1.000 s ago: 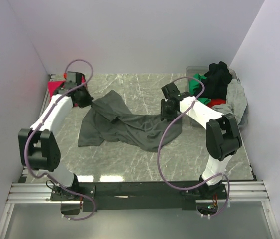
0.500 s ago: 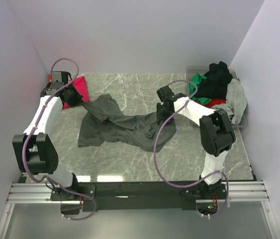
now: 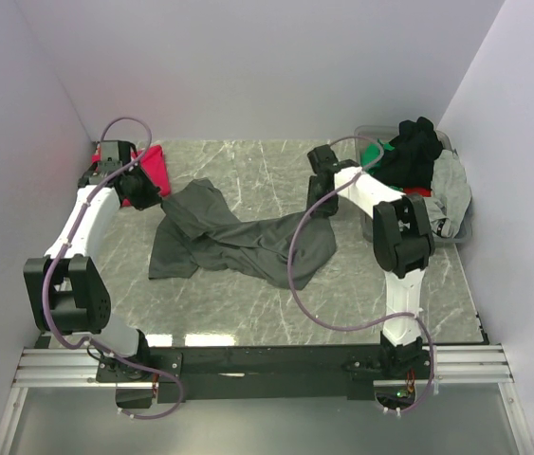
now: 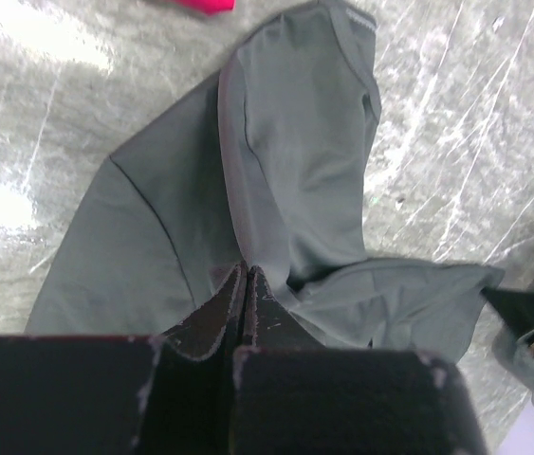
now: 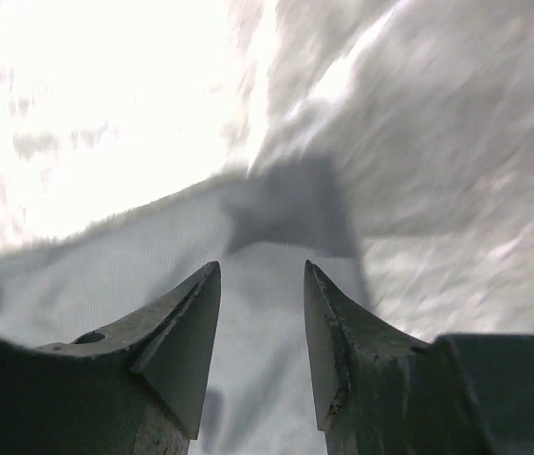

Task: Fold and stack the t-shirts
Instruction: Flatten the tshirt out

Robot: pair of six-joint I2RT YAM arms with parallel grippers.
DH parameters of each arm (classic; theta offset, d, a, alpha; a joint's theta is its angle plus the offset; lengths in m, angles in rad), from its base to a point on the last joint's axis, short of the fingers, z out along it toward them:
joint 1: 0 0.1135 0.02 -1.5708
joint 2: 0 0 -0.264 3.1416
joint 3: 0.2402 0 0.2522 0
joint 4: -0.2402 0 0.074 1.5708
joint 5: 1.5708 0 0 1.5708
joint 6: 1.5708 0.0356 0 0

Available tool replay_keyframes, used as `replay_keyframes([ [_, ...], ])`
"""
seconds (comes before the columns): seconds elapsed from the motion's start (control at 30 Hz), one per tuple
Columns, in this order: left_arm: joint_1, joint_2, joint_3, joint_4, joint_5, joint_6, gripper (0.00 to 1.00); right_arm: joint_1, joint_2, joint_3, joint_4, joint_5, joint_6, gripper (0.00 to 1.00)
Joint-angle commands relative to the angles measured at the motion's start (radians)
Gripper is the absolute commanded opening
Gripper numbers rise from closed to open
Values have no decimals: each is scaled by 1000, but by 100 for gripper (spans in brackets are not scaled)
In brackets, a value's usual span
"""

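Observation:
A dark charcoal-grey t-shirt (image 3: 238, 242) lies crumpled and stretched across the middle of the marble table. My left gripper (image 3: 148, 197) is shut on its far-left corner; in the left wrist view the jaws (image 4: 246, 273) are pressed together on the grey cloth (image 4: 304, 152). A magenta-red t-shirt (image 3: 156, 166) lies folded at the far left, just behind that gripper. My right gripper (image 3: 321, 207) hovers at the grey shirt's right edge. Its jaws (image 5: 262, 270) stand open over pale-looking cloth, with nothing between them.
A clear plastic tub (image 3: 464, 227) stands at the far right against the wall. Black (image 3: 416, 142), green (image 3: 373, 156), light grey (image 3: 451, 185) and red (image 3: 416, 194) shirts are heaped in it. Walls close in the left, back and right sides.
My left gripper has drawn the grey shirt's corner slightly to the left. The right arm has swung its elbow inward and its gripper has shifted slightly toward the back.

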Motion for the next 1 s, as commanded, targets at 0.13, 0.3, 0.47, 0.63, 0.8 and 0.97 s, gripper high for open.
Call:
replay_keyframes([
  [0.13, 5, -28, -8, 17, 45, 16, 0, -44, 51, 89, -10, 38, -39, 47],
  [0.3, 5, -5, 26, 10, 48, 33, 0, -47, 77, 94, 16, 22, -47, 47],
  [0.47, 5, 17, 38, 7, 59, 40, 0, -50, 100, 108, 33, 21, -44, 47],
  [0.63, 5, 20, 38, 7, 68, 42, 0, -72, 115, 137, 28, 10, -28, 47],
  [0.8, 7, 15, 27, 8, 68, 40, 0, -87, 105, 145, 36, -15, -22, 46],
  [0.97, 5, 12, 16, 14, 74, 33, 0, -95, 140, 169, 19, -18, -31, 43],
])
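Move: The t-shirt's far right corner lies about 5 cm ahead of the right hand, some 3 cm to its right and 3 cm below. The laundry bin's middle is roughly 25 cm to the right of that hand and 7 cm farther out, while the middle of the spread shirt is about 17 cm to its left and 7 cm nearer the base. From the left hand, already pinching the shirt up off the table, that corner is some 42 cm right, 5 cm ahead and 14 cm lower. Reaching for the shirt's loose far right corner, the right hand travels about 4 cm forward and 3 cm to the right, half open, dipping some 2 cm on the way and coming back up about 1 cm. Its fingertips come to either side of the corner without closing; contact can't be made out. The left hand stays almost in place and keeps its pinch on the raised shirt. ##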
